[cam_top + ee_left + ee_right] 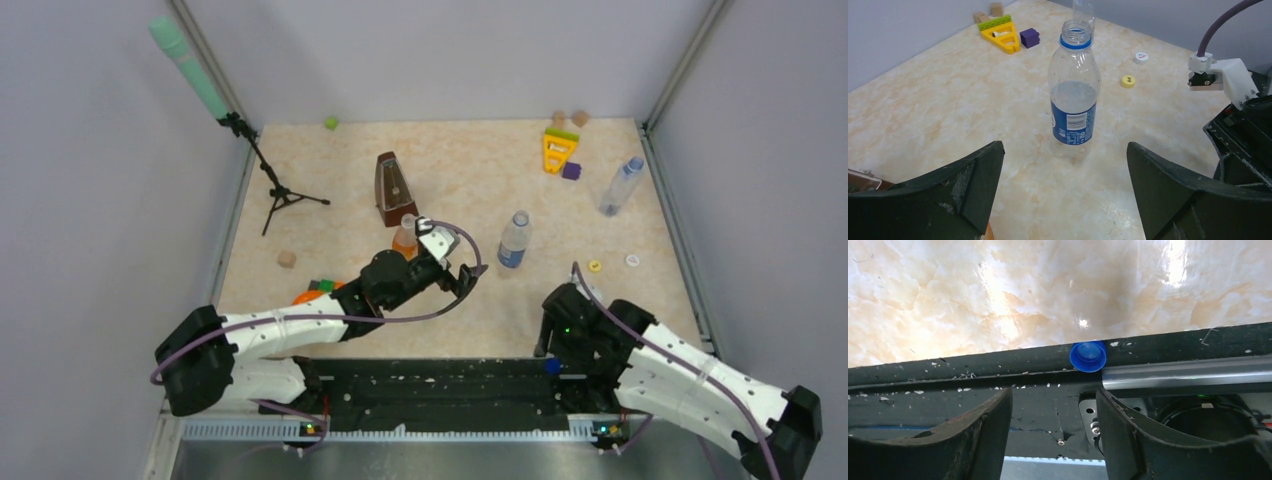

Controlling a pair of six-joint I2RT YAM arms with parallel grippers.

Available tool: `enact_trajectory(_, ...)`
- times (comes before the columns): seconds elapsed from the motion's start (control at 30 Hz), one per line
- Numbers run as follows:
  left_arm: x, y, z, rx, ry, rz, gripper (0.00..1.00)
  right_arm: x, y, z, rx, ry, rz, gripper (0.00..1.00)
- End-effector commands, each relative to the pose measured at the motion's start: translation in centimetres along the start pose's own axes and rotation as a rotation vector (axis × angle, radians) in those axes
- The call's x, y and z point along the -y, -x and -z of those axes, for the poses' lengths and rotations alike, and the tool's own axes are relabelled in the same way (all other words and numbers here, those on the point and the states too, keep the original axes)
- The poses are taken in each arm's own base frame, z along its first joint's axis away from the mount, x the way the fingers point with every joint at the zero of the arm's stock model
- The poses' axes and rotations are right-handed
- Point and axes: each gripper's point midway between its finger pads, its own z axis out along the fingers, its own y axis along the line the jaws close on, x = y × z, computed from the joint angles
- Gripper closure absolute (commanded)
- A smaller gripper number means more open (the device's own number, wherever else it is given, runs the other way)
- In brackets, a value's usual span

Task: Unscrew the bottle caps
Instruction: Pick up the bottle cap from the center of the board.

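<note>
The blue-label bottle stands upright with an open neck, straight ahead of my left gripper in the left wrist view. That gripper is open and empty, a short way from the bottle. The squat orange bottle stands just behind the left wrist. The slim unlabelled bottle stands far right. The yellow cap and white cap lie loose on the table. The blue cap lies on the black base rail. My right gripper hangs open and empty just short of it.
A brown metronome stands behind the orange bottle. A tripod with a green microphone is at the left. A yellow triangle toy, a purple block and wooden blocks sit at the back right. Small blocks lie under the left arm.
</note>
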Motion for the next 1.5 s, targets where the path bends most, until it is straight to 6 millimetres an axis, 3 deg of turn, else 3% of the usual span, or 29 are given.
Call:
enact_trajectory(0.0,1.5,2.7,-0.4,0.083,-0.077,0.055,0.02,1.1,-1.9,-1.9,-0.029,0.002,-0.071,0.4)
enact_trajectory(0.07,1.7,2.8,-0.4,0.092,-0.085,0.065,0.02,1.3,-2.1,-3.4,-0.021,-0.007,-0.082,0.42)
enact_trajectory(0.27,0.9,2.5,-0.3,0.069,-0.053,0.031,0.02,1.8,0.5,-2.8,0.085,-0.095,-0.062,0.37)
enact_trajectory(0.73,0.5,2.1,-0.4,0.064,-0.028,0.02,0.02,1.7,-1.0,-5.4,0.004,-0.108,0.037,0.48)
enact_trajectory(0.8,0.4,2.1,-0.4,0.065,-0.024,0.021,0.02,1.5,-1.0,-5.5,-0.001,-0.102,0.05,0.54)
enact_trajectory(0.97,0.3,2.1,-0.4,0.064,-0.017,0.021,0.02,1.6,-0.8,-5.5,0.008,-0.119,0.041,0.54)
enact_trajectory(1.23,0.1,1.9,-0.5,0.05,-0.012,-0.008,0.02,1.5,-0.1,-5.6,0.041,-0.132,0.028,0.71)
enact_trajectory(1.3,0.1,1.8,-0.5,0.048,-0.013,-0.008,0.02,1.4,-0.2,-5.7,0.032,-0.132,0.031,0.86)
enact_trajectory(1.47,0.1,1.9,-0.5,0.048,-0.011,-0.012,0.02,0.6,0.0,-4.3,0.03,-0.075,0.066,0.85)
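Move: Just under the right hand, about 6 cm down and 1 cm to its right, the blue bottle cap lies open side up on the black strip along the table's near edge. From that hand the yellow cap is some 22 cm ahead and 10 cm right, and the open blue-label bottle about 23 cm ahead and 8 cm left. From the left hand the blue cap lies roughly 17 cm back, 17 cm right and 23 cm down. Sinking about 6 cm, most of it quickly at first and then easing, the right hand comes down over the blue cap with a slight shift to the right and a roll of some 10 degrees that lowers its left side. Low down, its pointing-down fingers close to about half their gap and pinch the cap from both sides, where they stop. ##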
